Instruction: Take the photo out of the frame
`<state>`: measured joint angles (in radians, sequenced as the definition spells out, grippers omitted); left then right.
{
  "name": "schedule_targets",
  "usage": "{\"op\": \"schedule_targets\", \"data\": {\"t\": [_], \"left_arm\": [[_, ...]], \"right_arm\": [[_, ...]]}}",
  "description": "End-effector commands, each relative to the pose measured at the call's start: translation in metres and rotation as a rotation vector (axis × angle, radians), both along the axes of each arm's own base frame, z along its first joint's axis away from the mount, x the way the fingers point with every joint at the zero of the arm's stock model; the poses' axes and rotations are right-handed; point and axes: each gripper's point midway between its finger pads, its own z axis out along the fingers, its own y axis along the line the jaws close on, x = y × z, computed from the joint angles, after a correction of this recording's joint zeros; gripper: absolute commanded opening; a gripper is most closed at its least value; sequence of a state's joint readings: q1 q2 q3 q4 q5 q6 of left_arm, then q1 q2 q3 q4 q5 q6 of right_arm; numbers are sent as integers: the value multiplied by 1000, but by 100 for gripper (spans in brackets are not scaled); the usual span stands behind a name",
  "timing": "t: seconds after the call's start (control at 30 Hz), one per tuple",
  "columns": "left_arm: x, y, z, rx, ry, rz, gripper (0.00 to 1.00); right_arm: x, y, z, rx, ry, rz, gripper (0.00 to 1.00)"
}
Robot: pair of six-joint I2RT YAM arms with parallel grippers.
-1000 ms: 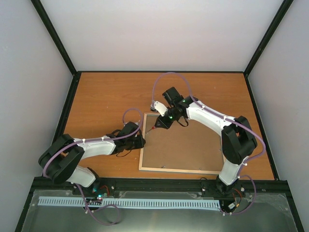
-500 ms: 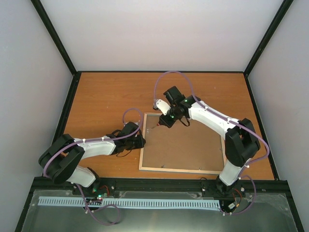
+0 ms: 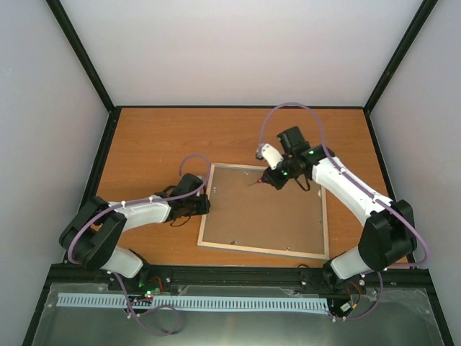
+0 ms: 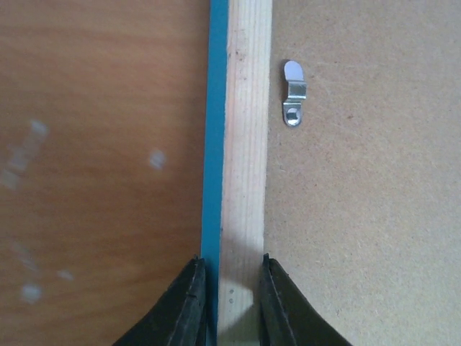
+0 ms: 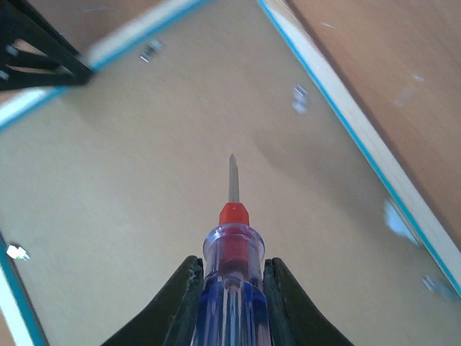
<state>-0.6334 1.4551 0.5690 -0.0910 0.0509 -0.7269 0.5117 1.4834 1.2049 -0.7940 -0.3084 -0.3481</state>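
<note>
The frame lies face down on the table, pale wood rim and turquoise edge up. A brown backing board fills it and hides the photo. My left gripper is shut on the frame's left rim, one finger on each side. My right gripper hovers over the backing near the far edge, shut on a clear blue-and-red screwdriver. The screwdriver's tip points down at the board, apart from it.
Small metal turn clips sit along the rim, over the backing. Bare orange table lies left of and behind the frame. Black rails edge the table, with grey walls beyond.
The right gripper has swung to the right along the far rim with the screwdriver. The frame has turned slightly, its near left corner shifting left with the left gripper.
</note>
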Motion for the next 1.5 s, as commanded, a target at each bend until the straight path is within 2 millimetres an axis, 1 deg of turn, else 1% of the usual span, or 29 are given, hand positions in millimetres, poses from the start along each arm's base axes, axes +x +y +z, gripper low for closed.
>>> {"op": "schedule_targets", "data": {"t": [0.0, 0.03, 0.07, 0.1, 0.13, 0.17, 0.2, 0.23, 0.3, 0.33, 0.43, 0.47, 0.5, 0.57, 0.6, 0.67, 0.73, 0.8, 0.87, 0.9, 1.0, 1.03, 1.13, 1.2, 1.33, 1.4, 1.47], "left_arm": [[24, 42, -5, 149, 18, 29, 2], [31, 48, -4, 172, 20, 47, 11], [38, 53, -1, 190, 21, 58, 24], [45, 55, 3, 203, 15, 64, 34], [51, 56, 10, 216, 3, 74, 41], [55, 56, 18, 217, -9, 85, 46], [58, 55, 28, 204, -24, 95, 48], [59, 52, 38, 183, -36, 101, 49], [56, 44, 60, 124, -66, 106, 50], [51, 38, 69, 94, -79, 98, 50], [30, 18, 86, -7, -88, 38, 49], [18, 7, 88, -36, -86, -8, 49], [7, -2, 94, -77, -95, -51, 48], [-14, -23, 98, -151, -110, -152, 48], [-26, -30, 98, -180, -105, -197, 48], [-50, -38, 89, -219, -67, -258, 46], [-72, -43, 80, -240, -16, -303, 39], [-91, -46, 70, -262, 41, -330, 37], [-112, -49, 58, -302, 109, -360, 31], [-121, -51, 55, -325, 137, -374, 30], [-134, -49, 43, -322, 189, -380, 29], [-137, -47, 38, -314, 208, -374, 31], [-137, -42, 23, -273, 253, -332, 46], [-132, -38, 14, -237, 269, -286, 52], [-120, -37, 4, -213, 269, -201, 57], [-108, -41, 7, -233, 230, -169, 58], [-98, -39, 8, -234, 205, -123, 59]], "right_arm": [[20, -38, 2, 21, -16, -64, 3], [28, -48, 3, 23, -30, -86, 3], [36, -58, 3, 20, -46, -108, 3], [46, -71, 5, 17, -64, -135, 3], [56, -84, 6, 13, -75, -162, 3], [65, -95, 9, 12, -83, -186, 3], [73, -106, 9, 9, -88, -204, 3], [80, -117, 13, 7, -100, -223, 3], [95, -138, 14, -9, -118, -257, 3], [102, -146, 15, -20, -130, -267, 3], [122, -166, 15, -61, -158, -283, 3], [128, -171, 14, -69, -163, -288, 3], [133, -175, 13, -76, -165, -291, 3], [142, -179, 10, -94, -168, -287, 3], [145, -181, 6, -107, -165, -285, 3], [152, -183, -2, -122, -153, -277, 3], [154, -184, -9, -137, -133, -265, 3], [154, -184, -14, -146, -112, -250, 3], [150, -184, -17, -153, -96, -234, 3], [148, -184, -19, -155, -88, -228, 3], [141, -184, -25, -166, -69, -210, 3], [138, -184, -27, -170, -60, -206, 3], [129, -184, -33, -176, -38, -196, 3], [122, -184, -37, -177, -24, -190, 3], [108, -183, -43, -183, -1, -172, 3], [99, -182, -45, -183, 10, -156, 3], [88, -181, -47, -182, 17, -139, 3]]}}
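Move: The left hand still pinches the frame's left rail. The near-left corner lies about 14 cm back and 2 cm to its left. A clip by the near rail sits roughly 14 cm back and 9 cm right, another about 6 cm ahead and 3 cm right, all 1 cm or so below. From the right hand, holding the screwdriver, the far-right corner is some 6 cm ahead, 22 cm right; the backing tear about 4 cm ahead, 6 cm right, both 13 cm below. Forward and left by about 5 cm each, the left hand drags the frame by its rail, opens and lets go while rising about 10 cm, then swings back and right and sinks, fingers apart, beside the near rail. The right hand sweeps some 18 cm right and forward, then eases slightly back and down towards the far-right corner, keeping the screwdriver. ##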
